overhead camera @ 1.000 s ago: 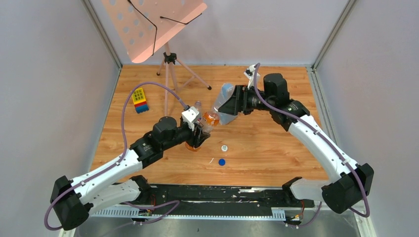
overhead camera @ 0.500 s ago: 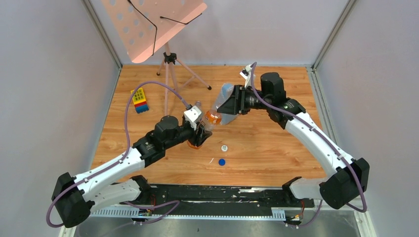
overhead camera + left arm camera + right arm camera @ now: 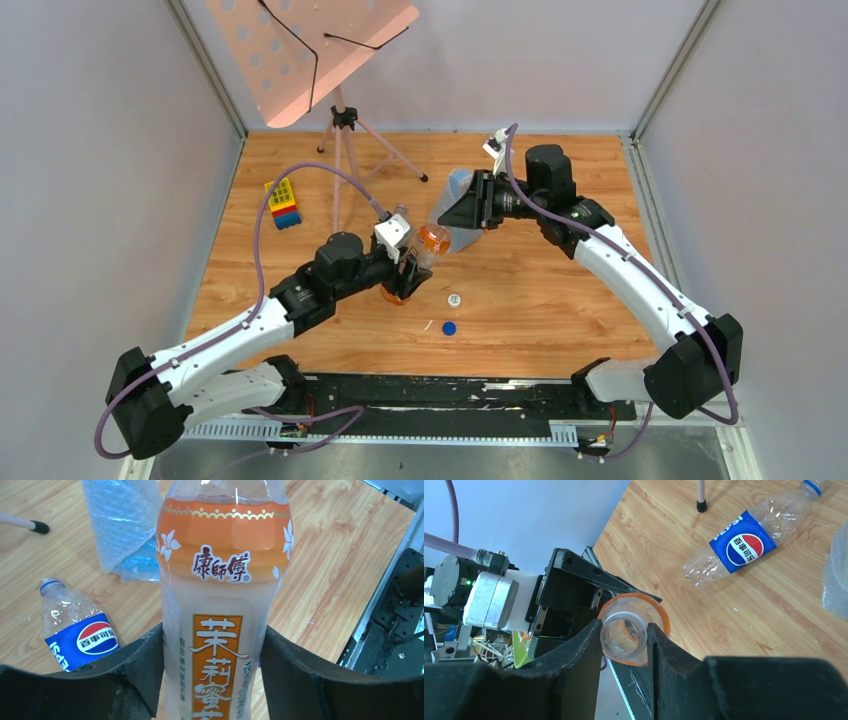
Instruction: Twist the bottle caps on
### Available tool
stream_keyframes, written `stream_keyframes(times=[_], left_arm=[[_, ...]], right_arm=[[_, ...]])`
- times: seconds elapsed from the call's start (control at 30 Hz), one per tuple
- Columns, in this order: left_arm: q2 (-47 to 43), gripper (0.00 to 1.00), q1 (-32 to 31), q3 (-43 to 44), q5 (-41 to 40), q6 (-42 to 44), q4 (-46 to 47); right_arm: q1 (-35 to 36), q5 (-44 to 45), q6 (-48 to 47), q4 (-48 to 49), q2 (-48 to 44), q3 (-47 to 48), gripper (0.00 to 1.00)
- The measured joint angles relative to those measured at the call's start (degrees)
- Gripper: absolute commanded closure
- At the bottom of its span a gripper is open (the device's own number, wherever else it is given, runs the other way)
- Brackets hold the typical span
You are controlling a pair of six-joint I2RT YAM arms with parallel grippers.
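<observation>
An uncapped empty bottle (image 3: 220,565) with an orange label hangs tilted above the table between both arms. My left gripper (image 3: 212,635) is opening around its body, a finger on each side. My right gripper (image 3: 624,630) is shut on its bare open neck (image 3: 626,645), seen in the top view at the bottle's upper end (image 3: 432,238). The Pepsi bottle (image 3: 75,630) (image 3: 749,540) lies on its side on the wood, also without a cap. A white cap (image 3: 454,298) and a blue cap (image 3: 449,327) lie loose in front of the arms.
A bluish see-through plastic bag (image 3: 455,190) (image 3: 125,530) lies behind the right gripper. A pink music stand on a tripod (image 3: 345,130) stands at the back left, one foot (image 3: 700,502) near the Pepsi bottle. A stack of toy blocks (image 3: 284,203) sits at the left.
My right gripper has closed onto the orange bottle's neck. Both arms have shifted slightly, and the bottle has moved a little with them.
</observation>
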Motion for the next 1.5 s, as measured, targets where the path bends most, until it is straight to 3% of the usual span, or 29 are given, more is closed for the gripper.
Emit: stream_keyframes(times=[0.13, 0.2, 0.6, 0.8, 1.1, 1.5], left_arm=[[0.0, 0.02, -0.09, 0.87, -1.25, 0.15, -1.14], [0.0, 0.0, -0.13, 1.55, -2.32, -0.04, -1.57], [-3.78, 0.0, -0.37, 2.05, -16.31, -4.7, -6.67], [-5.88, 0.0, -0.68, 1.73, -18.78, -4.81, -7.04], [-10.93, 0.0, -0.57, -2.62, -19.28, -3.39, -2.84], [-11.78, 0.03, -0.57, -4.15, -9.94, 6.91, 1.42]], right_arm=[[0.0, -0.26, 0.0, 0.13, 0.0, -0.02, 1.0], [0.02, -0.31, -0.07, 0.15, 0.0, -0.02, 1.0], [0.02, 1.64, -3.04, 0.24, -2.84, -0.22, 1.0], [0.13, 2.95, -4.63, 0.5, -5.33, -0.74, 1.0], [0.31, 4.37, -6.82, 0.79, -6.71, -1.01, 1.0], [-1.16, 4.17, -9.53, -0.59, -8.0, -1.07, 1.0]])
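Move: The left hand holds the tilted tea bottle low on its body, so the bottle's middle lies only about 2 cm ahead, 2 cm right and 3 cm above it. From that hand the Pepsi bottle is some 14 cm ahead, 7 cm left; the white cap is 9 cm right, 1 cm ahead, both well below. The right hand grips the neck: the tea bottle's middle is 3 cm back, 4 cm left, 5 cm below; the bubble-wrapped pack is 17 cm ahead, 4 cm right, far below. Leftward and slightly forward, rising, the left hand opens wide and draws off the tea bottle by about 6 cm while turning counter-clockwise, then eases a little right and back, undoing over half that turn as its fingers tip upward. The right hand keeps its grip on the neck, lifting about 3 cm and drifting right, and rolls some 15 degrees, swinging the bottle's base forward. ##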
